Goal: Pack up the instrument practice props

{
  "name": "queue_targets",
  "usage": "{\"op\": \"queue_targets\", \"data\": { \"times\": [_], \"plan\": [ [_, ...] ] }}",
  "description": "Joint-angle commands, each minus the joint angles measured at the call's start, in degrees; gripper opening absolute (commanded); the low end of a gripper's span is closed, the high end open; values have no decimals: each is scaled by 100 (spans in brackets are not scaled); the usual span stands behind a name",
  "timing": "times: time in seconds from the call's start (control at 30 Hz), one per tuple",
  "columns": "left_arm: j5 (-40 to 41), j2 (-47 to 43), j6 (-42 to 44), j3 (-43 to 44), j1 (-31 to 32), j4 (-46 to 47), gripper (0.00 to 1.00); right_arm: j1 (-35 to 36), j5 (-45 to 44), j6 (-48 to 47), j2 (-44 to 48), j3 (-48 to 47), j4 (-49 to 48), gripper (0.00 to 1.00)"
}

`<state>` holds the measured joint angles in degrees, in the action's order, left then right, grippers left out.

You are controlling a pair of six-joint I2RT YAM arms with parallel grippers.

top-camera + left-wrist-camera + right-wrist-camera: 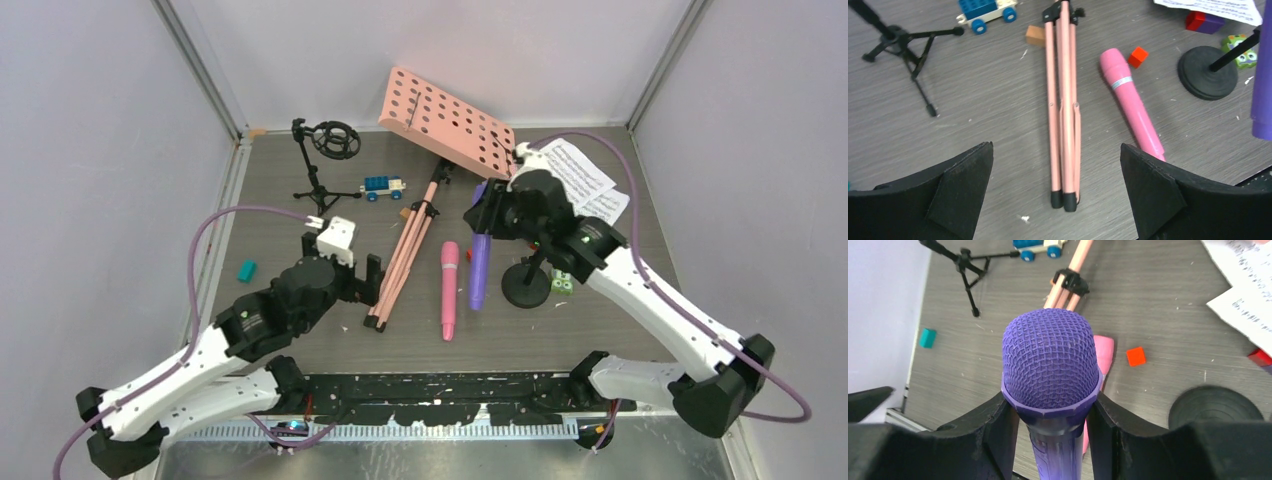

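The pink perforated music rack (445,122) lies at the back, its folded tripod legs (1063,125) stretched toward me. My left gripper (1056,150) hangs open high above the table, neither finger touching the leg tips; from above it (362,285) sits left of the legs. The pink microphone (449,290) lies flat beside them. My right gripper (1050,410) is shut on the purple microphone (1049,360) just below its mesh head, holding it off the table. White sheet-music pages (585,180) lie at the back right. A black tripod mic mount (325,150) and a round-base mic mount (527,285) stand on the table.
A blue toy car (384,187) sits between the tripod mount and the rack. Small blocks are scattered about: teal (246,270) at the left, red (1135,356) and tan (1035,36) near the middle, green (562,285) by the round base. Walls close in the table.
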<state>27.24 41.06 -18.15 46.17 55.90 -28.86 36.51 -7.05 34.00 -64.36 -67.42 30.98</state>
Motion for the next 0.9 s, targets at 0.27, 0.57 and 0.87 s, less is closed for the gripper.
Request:
{"op": "queue_targets", "data": {
  "times": [0.27, 0.57, 0.87],
  "plan": [
    [922, -631, -200, 717, 0, -2075, 100, 484, -1337, 442, -1243, 667, -435, 1],
    [893, -1149, -471, 384, -6, -2370, 100, 497, -1249, 1083, -2148, 991, -597, 1],
    [889, -1195, -434, 366, 0, -2339, 100, 498, -1138, 1218, -2700, 1070, -689, 1]
  ]
}}
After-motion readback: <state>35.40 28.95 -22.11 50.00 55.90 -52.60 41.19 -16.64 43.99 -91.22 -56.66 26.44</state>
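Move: My right hand grips the purple microphone just below its head. The open spot where it will lie is centred about 25 cm below that hand, 6 back and a centimetre left. The pink microphone lies 5 cm left of that spot and 2 farther out. From my hand, the black stand's round base is some 9 cm right and 3 back, and the small orange cube 3 ahead and 2 left. From my empty left hand the spot is roughly 18 cm right and 1 ahead. I lower the purple microphone with my right hand almost straight down, about 22 cm, into the gap between the pink microphone and the black stand's base, tipping my fingers about 25 degrees more downward and keeping my hold. My empty left hand stays open and draws off left, some 9 cm, and slightly back. ##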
